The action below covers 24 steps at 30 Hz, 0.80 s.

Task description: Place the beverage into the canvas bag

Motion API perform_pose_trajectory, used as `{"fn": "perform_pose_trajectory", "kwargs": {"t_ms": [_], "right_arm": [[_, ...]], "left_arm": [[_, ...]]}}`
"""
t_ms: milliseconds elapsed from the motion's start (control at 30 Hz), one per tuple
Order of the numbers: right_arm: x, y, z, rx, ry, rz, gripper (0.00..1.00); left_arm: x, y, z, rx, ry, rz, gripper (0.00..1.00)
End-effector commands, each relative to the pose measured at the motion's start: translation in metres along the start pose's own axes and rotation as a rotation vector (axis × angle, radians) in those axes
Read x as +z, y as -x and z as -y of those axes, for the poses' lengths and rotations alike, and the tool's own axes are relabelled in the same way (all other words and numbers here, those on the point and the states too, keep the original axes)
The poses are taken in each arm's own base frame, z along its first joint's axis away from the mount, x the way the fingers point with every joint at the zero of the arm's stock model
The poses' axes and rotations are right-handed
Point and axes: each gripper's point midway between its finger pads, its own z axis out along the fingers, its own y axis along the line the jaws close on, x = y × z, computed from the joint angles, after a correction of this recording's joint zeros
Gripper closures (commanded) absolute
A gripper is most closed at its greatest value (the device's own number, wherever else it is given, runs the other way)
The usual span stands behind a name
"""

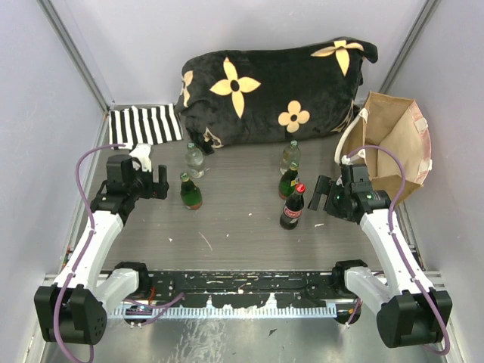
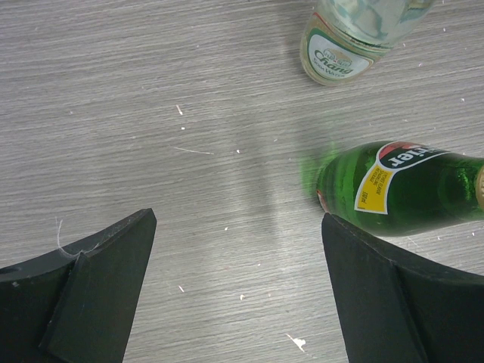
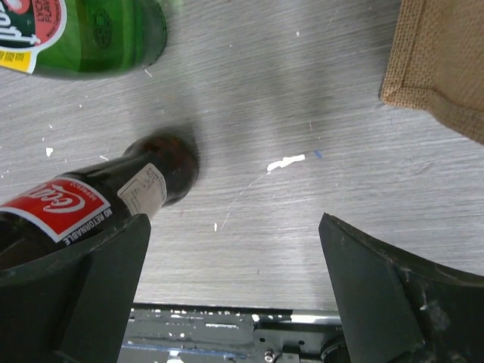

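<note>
Several bottles stand on the grey table. A dark cola bottle with a red cap (image 1: 293, 206) stands just left of my right gripper (image 1: 321, 194), which is open and empty; in the right wrist view the cola bottle (image 3: 83, 204) sits beside the left finger of the gripper (image 3: 234, 287). A green bottle (image 1: 190, 192) stands just right of my left gripper (image 1: 161, 183), also open and empty; in the left wrist view that bottle (image 2: 401, 189) is by the right finger of the gripper (image 2: 238, 287). The tan canvas bag (image 1: 393, 144) stands at the far right, its corner (image 3: 439, 68) near my right gripper.
A clear bottle (image 1: 194, 160) stands behind the left green one and shows in the left wrist view (image 2: 340, 45). Another clear bottle (image 1: 290, 156) and a green bottle (image 1: 288, 181) stand behind the cola. A black flowered cushion (image 1: 272, 91) and a striped cloth (image 1: 144, 125) lie at the back.
</note>
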Motion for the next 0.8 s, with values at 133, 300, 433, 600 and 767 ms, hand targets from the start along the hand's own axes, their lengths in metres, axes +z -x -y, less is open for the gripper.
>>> {"fn": "perform_pose_trajectory", "kwargs": {"t_ms": [133,300,433,600,767], "right_arm": [[-0.034,0.008,-0.012,-0.094,0.04,-0.054,0.0],[-0.049,0.015,0.002,-0.092,-0.045,-0.005,0.0],[-0.071,0.023,-0.003,-0.064,-0.042,0.028,0.0],[-0.103,0.04,-0.006,-0.062,-0.074,0.042,0.0],[-0.125,0.074,-0.011,-0.061,-0.094,0.148,0.0]], "left_arm": [[-0.007,0.013,-0.003,0.011,0.016,0.006,0.02],[-0.008,0.012,-0.003,0.021,0.015,-0.006,0.02],[-0.009,0.018,-0.004,0.032,0.017,0.001,0.02],[-0.005,0.02,-0.006,0.043,0.022,-0.008,0.02],[0.003,0.024,-0.006,0.039,0.018,-0.019,0.02]]}}
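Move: The Coca-Cola bottle stands about 8 cm to the right hand's left and 2 cm ahead, its middle about level with the hand. The green bottle is some 8 cm beyond the Coca-Cola and a little lower, and the canvas bag's middle about 17 cm ahead and 20 cm right of the hand. From the left hand, the Coca-Cola is about 40 cm right, 6 cm back and slightly lower. The right hand, open and empty, rises about 12 cm beside the Coca-Cola bottle, away from it, touching nothing. ##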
